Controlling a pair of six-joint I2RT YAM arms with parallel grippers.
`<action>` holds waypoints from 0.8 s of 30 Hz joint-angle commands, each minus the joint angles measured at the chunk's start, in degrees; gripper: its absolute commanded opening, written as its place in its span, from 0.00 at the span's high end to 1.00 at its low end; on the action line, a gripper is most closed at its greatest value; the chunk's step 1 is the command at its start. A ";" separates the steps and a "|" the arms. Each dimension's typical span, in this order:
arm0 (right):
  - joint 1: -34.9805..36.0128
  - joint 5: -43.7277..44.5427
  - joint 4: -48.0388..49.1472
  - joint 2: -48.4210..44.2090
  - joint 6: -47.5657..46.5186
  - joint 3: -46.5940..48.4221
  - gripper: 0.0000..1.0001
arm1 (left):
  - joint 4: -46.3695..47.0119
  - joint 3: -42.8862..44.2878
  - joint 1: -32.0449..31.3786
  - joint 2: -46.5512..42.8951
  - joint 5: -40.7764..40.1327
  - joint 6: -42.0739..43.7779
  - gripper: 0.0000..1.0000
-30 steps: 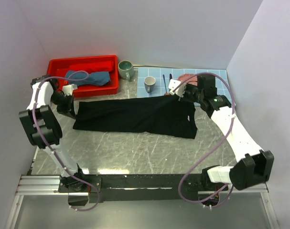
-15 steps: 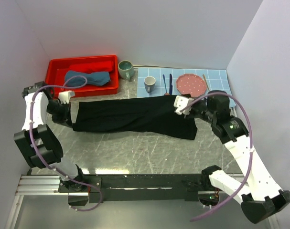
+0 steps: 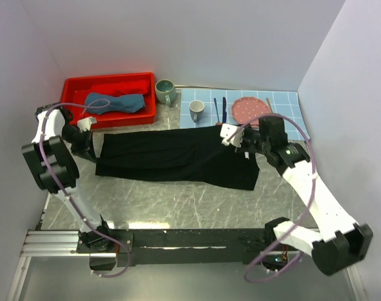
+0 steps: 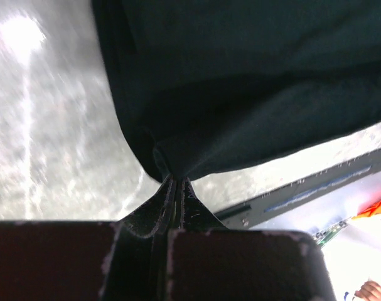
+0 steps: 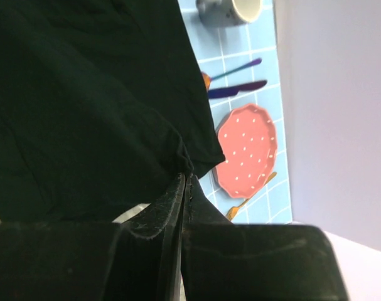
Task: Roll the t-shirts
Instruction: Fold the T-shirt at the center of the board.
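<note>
The black t-shirt (image 3: pixel 177 154) lies folded into a long band across the table, left to right. My left gripper (image 3: pixel 91 139) is shut on its left end; the left wrist view shows the cloth (image 4: pixel 240 81) pinched between the closed fingertips (image 4: pixel 174 182). My right gripper (image 3: pixel 233 136) is shut on the shirt's upper right corner; the right wrist view shows the black cloth (image 5: pixel 83 106) bunched at the closed fingertips (image 5: pixel 185 179). The teal-blue t-shirt (image 3: pixel 115 102) lies crumpled in the red bin (image 3: pixel 108 84) at the back left.
A light-blue checked placemat (image 3: pixel 284 100) at the back right holds a pink dotted plate (image 3: pixel 250 110), dark cutlery (image 3: pixel 220 110) and a grey mug (image 3: pixel 196 111). A green mug (image 3: pixel 164 91) stands beside the bin. The plate also shows in the right wrist view (image 5: pixel 246 150).
The right gripper has shifted a little at the shirt's upper right corner, still holding the cloth. The left gripper has shifted slightly at the left end.
</note>
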 commanded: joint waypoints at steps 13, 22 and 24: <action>-4.33 -3.99 8.45 11.25 -3.97 7.75 1.00 | 2.40 11.34 -4.31 11.14 -0.68 -3.92 0.99; -4.41 -3.64 8.97 13.90 -4.41 9.26 1.00 | 4.24 10.21 -4.22 12.02 -3.05 -4.89 0.99; -4.50 -3.46 9.50 13.90 -4.15 8.73 1.00 | 4.59 9.68 -3.96 11.67 -4.11 -5.33 0.99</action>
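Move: My left hand grips the T-shirt's left edge; the far-left corner of the folded cloth, where this edge is going, lies about 11 cm ahead and 9 below, with the red tray's middle some 24 ahead. For my right hand, the cloth's far-right corner is roughly 9 cm ahead, 5 to the right and 23 below. The pink plate lies about 17 ahead and 8 right, the knife 17 ahead and 3 left of that hand. Keeping both pinches shut on the black T-shirt, I carry the held edge forward over the lower layer towards its far side, easing off at the end: my right hand goes about 7 cm towards the plate while sinking only slightly, and my left goes some 5 cm forward and 3 to 4 cm down towards the board. My wrists hardly turn. ##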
